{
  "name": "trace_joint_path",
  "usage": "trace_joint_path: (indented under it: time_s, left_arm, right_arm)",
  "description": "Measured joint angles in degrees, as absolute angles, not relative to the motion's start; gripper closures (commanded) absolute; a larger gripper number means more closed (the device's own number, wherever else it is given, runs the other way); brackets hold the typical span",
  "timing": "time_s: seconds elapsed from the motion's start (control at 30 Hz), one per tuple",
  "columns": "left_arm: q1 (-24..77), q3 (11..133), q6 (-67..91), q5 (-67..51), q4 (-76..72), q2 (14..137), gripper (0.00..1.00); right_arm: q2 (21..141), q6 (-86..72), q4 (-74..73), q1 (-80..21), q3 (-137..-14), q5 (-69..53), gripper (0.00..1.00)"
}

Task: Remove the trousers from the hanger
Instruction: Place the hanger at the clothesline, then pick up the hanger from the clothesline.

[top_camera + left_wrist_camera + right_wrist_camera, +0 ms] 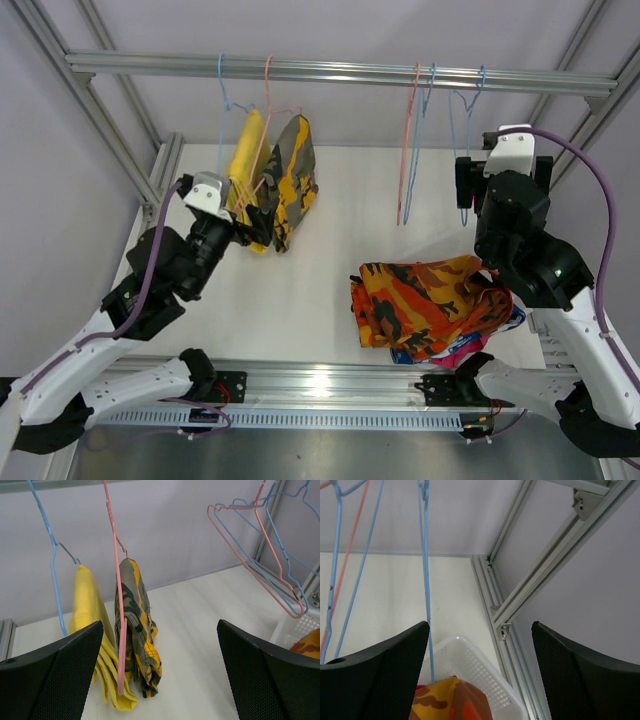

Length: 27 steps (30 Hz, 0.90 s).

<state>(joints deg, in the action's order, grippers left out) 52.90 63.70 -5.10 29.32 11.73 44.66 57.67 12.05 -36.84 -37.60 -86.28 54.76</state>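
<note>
Plain yellow trousers (245, 155) (87, 605) hang on a blue hanger (52, 565). Beside them, yellow-brown camouflage trousers (295, 175) (137, 630) hang on a pink hanger (117, 605). My left gripper (258, 215) (160, 680) is open right in front of these two, holding nothing. Orange-red patterned trousers (425, 300) (450, 702) lie heaped in a white basket (480, 665), with a magenta bit (460, 352) and a blue-and-white bit (515, 318) showing beneath. Above the basket, my right gripper (466, 185) (480, 675) is open and empty beside an empty blue hanger (426, 580).
Empty pink (408, 150) and blue hangers (428, 120) hang from the metal rail (340, 70) at the right. Frame posts (540, 585) stand along the table's right side. White table surface (340, 190) lies under the rail.
</note>
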Motion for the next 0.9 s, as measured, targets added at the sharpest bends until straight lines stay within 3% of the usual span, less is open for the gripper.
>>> trace_joint_path:
  time_s: [0.5,0.9]
  left_arm:
    - [41.52,78.78,-0.3,19.11,17.21,60.99,0.01]
    - [30.04,80.99,6.24,7.64,19.49,66.46,0.02]
  right_arm:
    - [51.64,7.09,-41.78,-40.71,-85.01,50.33,0.13]
    - [47.33,6.22,-41.3,-41.15,-81.19,47.09,0.12]
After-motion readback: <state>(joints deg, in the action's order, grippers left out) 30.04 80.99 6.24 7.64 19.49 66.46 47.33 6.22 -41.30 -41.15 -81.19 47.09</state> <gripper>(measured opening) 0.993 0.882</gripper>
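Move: The pink hanger carrying the camouflage trousers hangs about 13 cm ahead of the left hand, roughly 1 cm to its right and a few centimetres above. The trousers themselves lie some 16 cm ahead, 4 cm right and 8 cm below; the yellow trousers are about 15 cm ahead, 4 cm left and 8 cm below. From the right hand that pink hanger is some 42 cm left and 5 cm ahead. Open left hand reaches 10 cm forward towards the camouflage trousers' pink hanger, tipping down; right backs off 4 cm. ##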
